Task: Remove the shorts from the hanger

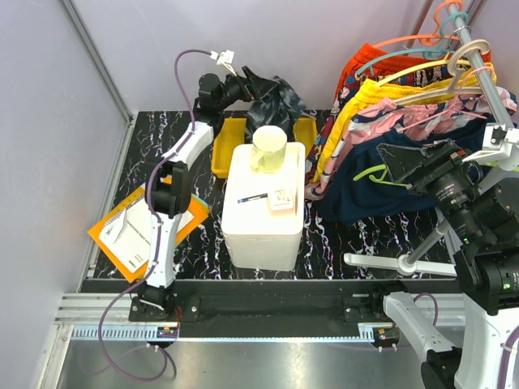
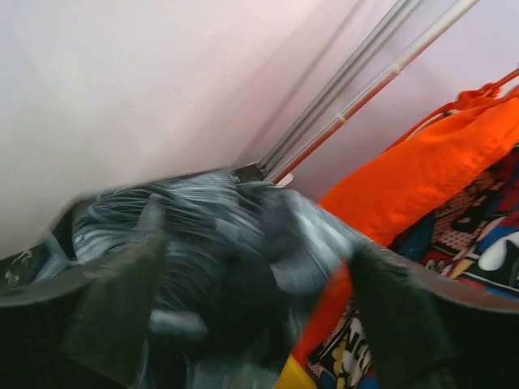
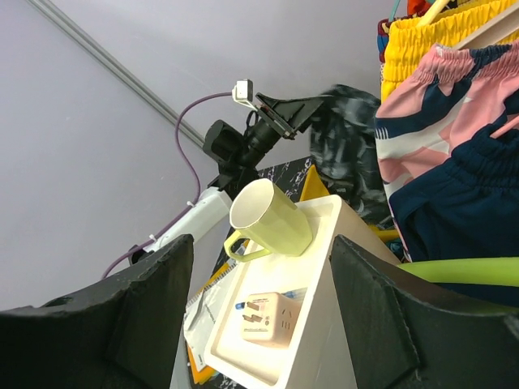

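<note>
The charcoal marbled shorts [image 1: 277, 100] hang bunched at the back of the table over the yellow bin [image 1: 224, 151]. My left gripper [image 1: 253, 84] is beside them. In the left wrist view the blurred marbled cloth [image 2: 219, 243] fills the space between its wide-apart fingers [image 2: 113, 312], which stand open and do not pinch it. The plain navy shorts [image 1: 365, 194] hang on a lime hanger [image 1: 371, 173] at the right. My right gripper [image 1: 403, 162] is open close beside them with nothing in it. The navy shorts [image 3: 462, 219] appear at the right of its view.
A white box [image 1: 263, 231] at mid-table carries a pale green mug [image 1: 269, 147], a plug adapter [image 1: 281, 199] and a pen. An orange folder with a notepad [image 1: 134, 228] lies at the left. Yellow [image 1: 381, 93], floral pink [image 1: 422, 121] and orange shorts hang on the rail [image 1: 486, 73].
</note>
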You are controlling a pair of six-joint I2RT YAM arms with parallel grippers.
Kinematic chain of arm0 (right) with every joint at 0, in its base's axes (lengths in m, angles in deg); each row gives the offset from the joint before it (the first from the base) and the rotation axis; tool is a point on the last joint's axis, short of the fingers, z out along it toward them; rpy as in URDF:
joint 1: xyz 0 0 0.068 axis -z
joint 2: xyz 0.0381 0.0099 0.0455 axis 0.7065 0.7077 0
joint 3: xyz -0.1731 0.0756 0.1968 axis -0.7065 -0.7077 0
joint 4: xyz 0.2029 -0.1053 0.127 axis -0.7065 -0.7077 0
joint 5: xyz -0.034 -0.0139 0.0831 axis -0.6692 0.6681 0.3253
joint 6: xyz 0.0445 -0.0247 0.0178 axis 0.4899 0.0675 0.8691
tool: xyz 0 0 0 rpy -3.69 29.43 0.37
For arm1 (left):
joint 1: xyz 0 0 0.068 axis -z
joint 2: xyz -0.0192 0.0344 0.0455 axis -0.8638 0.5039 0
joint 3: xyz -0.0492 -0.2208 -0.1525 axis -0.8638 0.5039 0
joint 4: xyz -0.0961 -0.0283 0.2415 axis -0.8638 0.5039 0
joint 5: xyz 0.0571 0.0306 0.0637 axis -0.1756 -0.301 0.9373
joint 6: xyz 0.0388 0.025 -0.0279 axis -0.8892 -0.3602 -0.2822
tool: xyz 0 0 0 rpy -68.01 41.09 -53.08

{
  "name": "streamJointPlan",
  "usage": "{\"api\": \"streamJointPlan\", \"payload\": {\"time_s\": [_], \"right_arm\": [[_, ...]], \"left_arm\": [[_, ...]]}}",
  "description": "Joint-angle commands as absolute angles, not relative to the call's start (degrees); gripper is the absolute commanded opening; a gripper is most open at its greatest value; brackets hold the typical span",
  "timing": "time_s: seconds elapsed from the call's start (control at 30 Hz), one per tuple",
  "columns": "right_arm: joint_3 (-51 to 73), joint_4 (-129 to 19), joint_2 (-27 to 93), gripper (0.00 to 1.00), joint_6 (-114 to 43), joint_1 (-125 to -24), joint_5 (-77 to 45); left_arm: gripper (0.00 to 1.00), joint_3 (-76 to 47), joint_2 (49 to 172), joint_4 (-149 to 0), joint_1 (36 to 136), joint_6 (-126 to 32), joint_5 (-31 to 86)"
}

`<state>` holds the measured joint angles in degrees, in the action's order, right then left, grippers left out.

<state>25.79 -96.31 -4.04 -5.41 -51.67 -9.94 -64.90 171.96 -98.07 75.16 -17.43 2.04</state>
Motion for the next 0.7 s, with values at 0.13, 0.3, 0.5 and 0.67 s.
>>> {"api": "streamJointPlan", "payload": {"time_s": [0.13, 0.3, 0.5, 0.67], "right_arm": [[26.65, -94.81, -4.61, 0.77, -6.93, -51.81, -7.82], [26.39, -94.90, -5.05, 0.77, -6.94, -51.90, -5.71], [26.04, -94.98, -4.09, 0.77, -4.74, -51.98, -1.85], [25.86, -94.63, -3.73, 0.77, -4.21, -51.98, 0.18]], "left_arm": [[0.99, -56.42, 155.63, -92.34, 73.54, -26.26, 7.70], [0.97, -47.29, 144.46, -86.63, 71.35, -28.81, 5.77], [0.93, -30.60, 125.13, -83.80, 73.18, -28.38, 4.62], [0.93, -20.57, 109.82, -80.12, 82.56, -31.01, 9.88]]}}
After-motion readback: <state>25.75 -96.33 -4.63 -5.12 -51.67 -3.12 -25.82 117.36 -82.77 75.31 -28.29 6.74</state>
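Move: The dark patterned shorts hang loosely at the left hand's already open fingers, their middle about 13 cm below it and 2 cm to its right. The yellow tray lies some 28 cm below, 4 cm back and 4 cm left; the mug stands about 14 cm back, level sideways and 7 cm lower. The red shorts hang roughly 22 cm right and 3 cm ahead. From the right hand, the dark shorts are about 40 cm ahead, 22 cm left and 35 cm down. Dipping a centimetre or two over the tray, the left hand, fingers kept wide open, then swings back towards the robot by about 20 cm while climbing some 15 cm and drifting left, faster and faster, away from the shorts and tray. The shorts come free of its fingers. The right hand, still open, only eases about 2 cm left and back. ##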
